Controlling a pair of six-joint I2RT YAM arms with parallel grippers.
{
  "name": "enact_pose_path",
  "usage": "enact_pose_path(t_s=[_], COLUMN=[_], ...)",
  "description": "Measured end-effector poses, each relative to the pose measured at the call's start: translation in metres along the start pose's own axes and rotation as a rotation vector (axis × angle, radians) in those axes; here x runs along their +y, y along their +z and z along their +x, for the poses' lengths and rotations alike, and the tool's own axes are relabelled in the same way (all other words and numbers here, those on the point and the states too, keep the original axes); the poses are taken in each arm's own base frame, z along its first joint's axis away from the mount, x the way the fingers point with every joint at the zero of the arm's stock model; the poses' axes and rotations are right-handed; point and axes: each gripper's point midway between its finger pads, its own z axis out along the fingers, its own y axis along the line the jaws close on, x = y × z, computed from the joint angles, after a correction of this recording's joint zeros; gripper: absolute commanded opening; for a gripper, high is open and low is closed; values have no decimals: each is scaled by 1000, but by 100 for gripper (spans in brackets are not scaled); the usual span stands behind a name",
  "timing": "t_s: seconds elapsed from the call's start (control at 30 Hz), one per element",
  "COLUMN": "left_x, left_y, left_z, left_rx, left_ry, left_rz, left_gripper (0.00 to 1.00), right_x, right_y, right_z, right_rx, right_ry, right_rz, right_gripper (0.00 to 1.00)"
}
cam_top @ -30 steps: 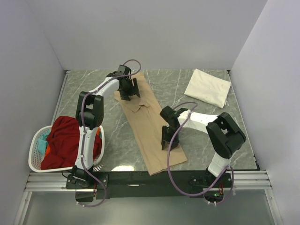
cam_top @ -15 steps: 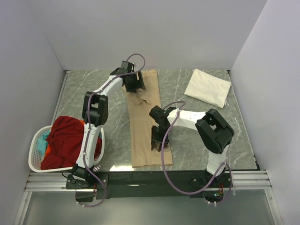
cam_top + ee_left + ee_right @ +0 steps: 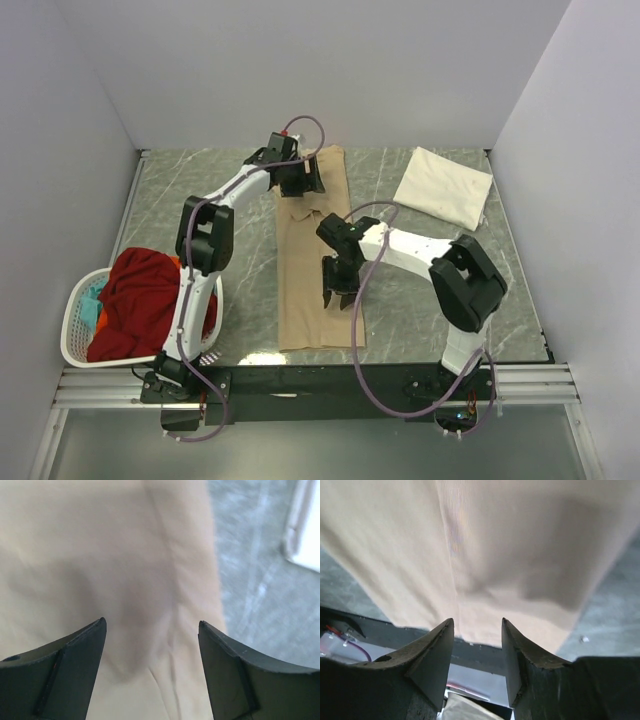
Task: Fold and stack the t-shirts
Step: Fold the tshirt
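A tan t-shirt (image 3: 303, 318), folded into a long narrow strip, lies lengthwise down the middle of the table. My left gripper (image 3: 299, 180) hovers over its far end, open; the left wrist view shows only tan cloth (image 3: 125, 555) under the empty gap of the gripper (image 3: 152, 626). Above the strip's lower half my right gripper (image 3: 337, 292) stands open too, nothing between its fingers, with tan cloth (image 3: 520, 540) beneath. A cream-white t-shirt (image 3: 443, 186), folded flat, rests at the far right. Red (image 3: 140, 300), teal (image 3: 92, 296) and orange (image 3: 178, 263) shirts are heaped in the basket.
The white laundry basket (image 3: 76, 343) stands at the near left, beside the left arm's base. A black rail (image 3: 330, 380) runs along the table's near edge, just below the tan strip's end. Grey walls close in the left, back and right sides.
The tan strip has swung from a slant to lie straight front to back. My left gripper moved right along its far end; my right gripper shifted left over its lower half.
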Motion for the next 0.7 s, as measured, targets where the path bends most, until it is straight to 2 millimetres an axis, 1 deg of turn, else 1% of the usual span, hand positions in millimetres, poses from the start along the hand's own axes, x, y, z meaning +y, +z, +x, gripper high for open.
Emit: enact_pose_path(t_s=[0.07, 0.13, 0.27, 0.33, 0.37, 0.43, 0.5, 0.6, 0.67, 0.7], left_x=[-10, -26, -54, -62, -63, -63, -59, -42, -27, -21], left_y=[-17, -41, -106, -142, -154, -178, -193, -202, -205, -206], left_z=[-1, -4, -10, -5, 0, 25, 62, 130, 180, 201], left_rx=[-5, -26, -88, -120, -131, -131, -99, -10, 68, 102], left_ry=[6, 19, 43, 51, 52, 46, 36, 5, -20, -31], left_rz=[8, 24, 54, 52, 49, 33, 16, -34, -76, -97], left_gripper=[80, 80, 79, 79, 78, 77, 77, 75, 75, 75], right_x=[-2, -12, -37, -51, -58, -68, -77, -86, -87, -86], right_y=[-9, -14, -16, -14, -12, -9, -6, -2, 0, 1], right_z=[2, 9, 29, 39, 44, 53, 61, 68, 68, 67], right_rx=[-23, -41, -41, -38, -34, -28, -20, -9, -10, -16], right_ry=[-5, -4, 26, 49, 59, 77, 85, 87, 85, 81], right_rz=[-3, 5, 45, 70, 84, 98, 111, 123, 123, 115], right_gripper=[50, 50, 50, 50, 50, 50, 50, 50, 50, 50])
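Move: The left hand, above the shirt's far end, is headed for the near-left corner of the tan t-shirt, about 48 cm back, 6 cm to its left and 6 cm below. The laundry basket's middle stands roughly 33 cm left of that corner and 8 cm farther out. From the right hand, the shirt's near-right corner lies some 12 cm back, 8 cm to the right and 4 cm down; the near-left corner is as far back but 12 cm to its left. Back towards the base in a high, quickening arc, the left hand rises some 14 cm clear of the shirt's far end, then sinks again as it travels about 28 cm back and a little left towards the near-left corner, fingers wide open. The right hand slides off diagonally right and back, about 11 cm in all and slightly lower by the end, stopping just over the near-right corner with its fingers half open and not closing. ##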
